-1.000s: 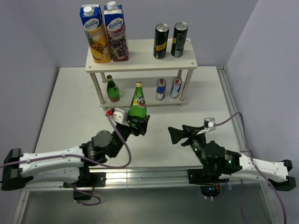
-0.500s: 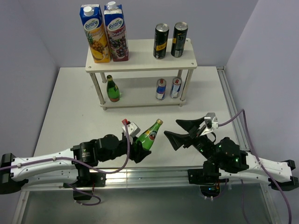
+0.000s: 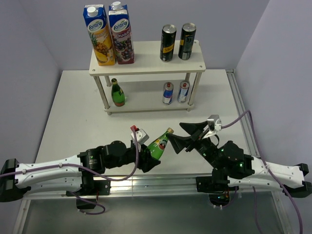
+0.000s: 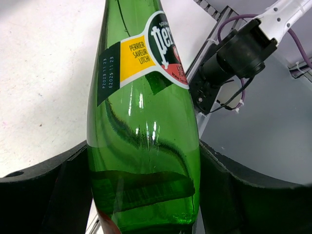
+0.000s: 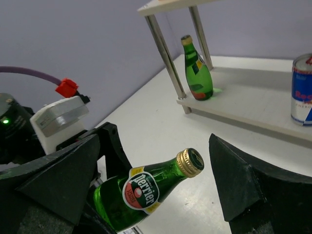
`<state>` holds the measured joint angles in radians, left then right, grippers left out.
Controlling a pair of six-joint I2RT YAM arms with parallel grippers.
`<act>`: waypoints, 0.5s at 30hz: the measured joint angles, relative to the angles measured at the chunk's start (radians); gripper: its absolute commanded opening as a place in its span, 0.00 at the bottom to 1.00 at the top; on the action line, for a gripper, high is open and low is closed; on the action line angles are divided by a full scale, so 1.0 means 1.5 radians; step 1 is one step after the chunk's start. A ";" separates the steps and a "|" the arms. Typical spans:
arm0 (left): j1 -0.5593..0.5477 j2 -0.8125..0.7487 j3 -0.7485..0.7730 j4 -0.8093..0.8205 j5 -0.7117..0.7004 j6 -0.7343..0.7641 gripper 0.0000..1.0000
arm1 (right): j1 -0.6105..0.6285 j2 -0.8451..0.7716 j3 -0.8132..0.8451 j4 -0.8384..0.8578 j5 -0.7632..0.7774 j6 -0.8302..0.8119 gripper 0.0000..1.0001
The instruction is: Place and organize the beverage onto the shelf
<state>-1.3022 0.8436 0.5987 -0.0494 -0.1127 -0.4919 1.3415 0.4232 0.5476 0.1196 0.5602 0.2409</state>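
My left gripper [image 3: 149, 157] is shut on the lower body of a green glass bottle [image 3: 159, 145], which leans with its gold cap up and to the right. The left wrist view shows the bottle [image 4: 146, 122] wedged between both black fingers [image 4: 44, 195]. My right gripper [image 3: 183, 137] is open, its fingers still just short of the cap. In the right wrist view the bottle [image 5: 146, 187] points between those spread fingers [image 5: 239, 180]. The white shelf [image 3: 146, 65] holds a second green bottle [image 3: 117, 93], two silver-blue cans [image 3: 167, 93] and two dark cans [image 3: 168, 43].
Two tall juice cartons [image 3: 108, 35] stand on the shelf's top board at the left. Thin shelf legs [image 5: 165, 53] rise beside the lower-tier bottle [image 5: 197, 73]. A metal rail [image 3: 146, 185] runs along the table's near edge, by both arm bases.
The left arm has drawn the bottle back from the shelf front and tipped it from upright to a lean. The right gripper has come left until its open fingers are near the cap.
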 measured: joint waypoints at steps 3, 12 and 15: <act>0.000 0.003 0.001 0.011 0.003 0.000 0.00 | -0.006 0.045 0.000 0.005 0.015 0.036 1.00; 0.001 0.005 0.054 0.011 -0.012 0.021 0.00 | -0.167 0.118 0.001 0.005 -0.063 0.171 1.00; 0.001 0.010 0.063 0.013 -0.016 0.028 0.00 | -0.178 0.121 0.002 0.009 -0.072 0.192 1.00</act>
<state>-1.3003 0.8585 0.6930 -0.0292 -0.1364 -0.4496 1.0740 0.6044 0.5507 0.1337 0.4515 0.5289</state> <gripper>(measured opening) 0.753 0.999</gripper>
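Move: My left hand holds the green Perrier bottle slantwise, neck up towards my right gripper, which is about 8 cm to its right, 4 cm farther out and 12 cm higher. From my open right hand the bottle's middle lies some 5 cm left, about level fore and aft, 9 cm below. Beyond, some 20 cm lower, the left Red Bull can stands about 35 cm ahead, 1 cm left, and the shelf bottle 33 cm ahead, 28 cm left. I bring the neck and my right gripper together: my right hand, fingers wide open, sinks about 3 cm while edging forward and left, then goes on forward, 5 cm in all, its fingers tipping down some 15 degrees. Meanwhile my left hand keeps its hold low on the bottle and lifts it 4 to 5 cm towards the right fingers. ##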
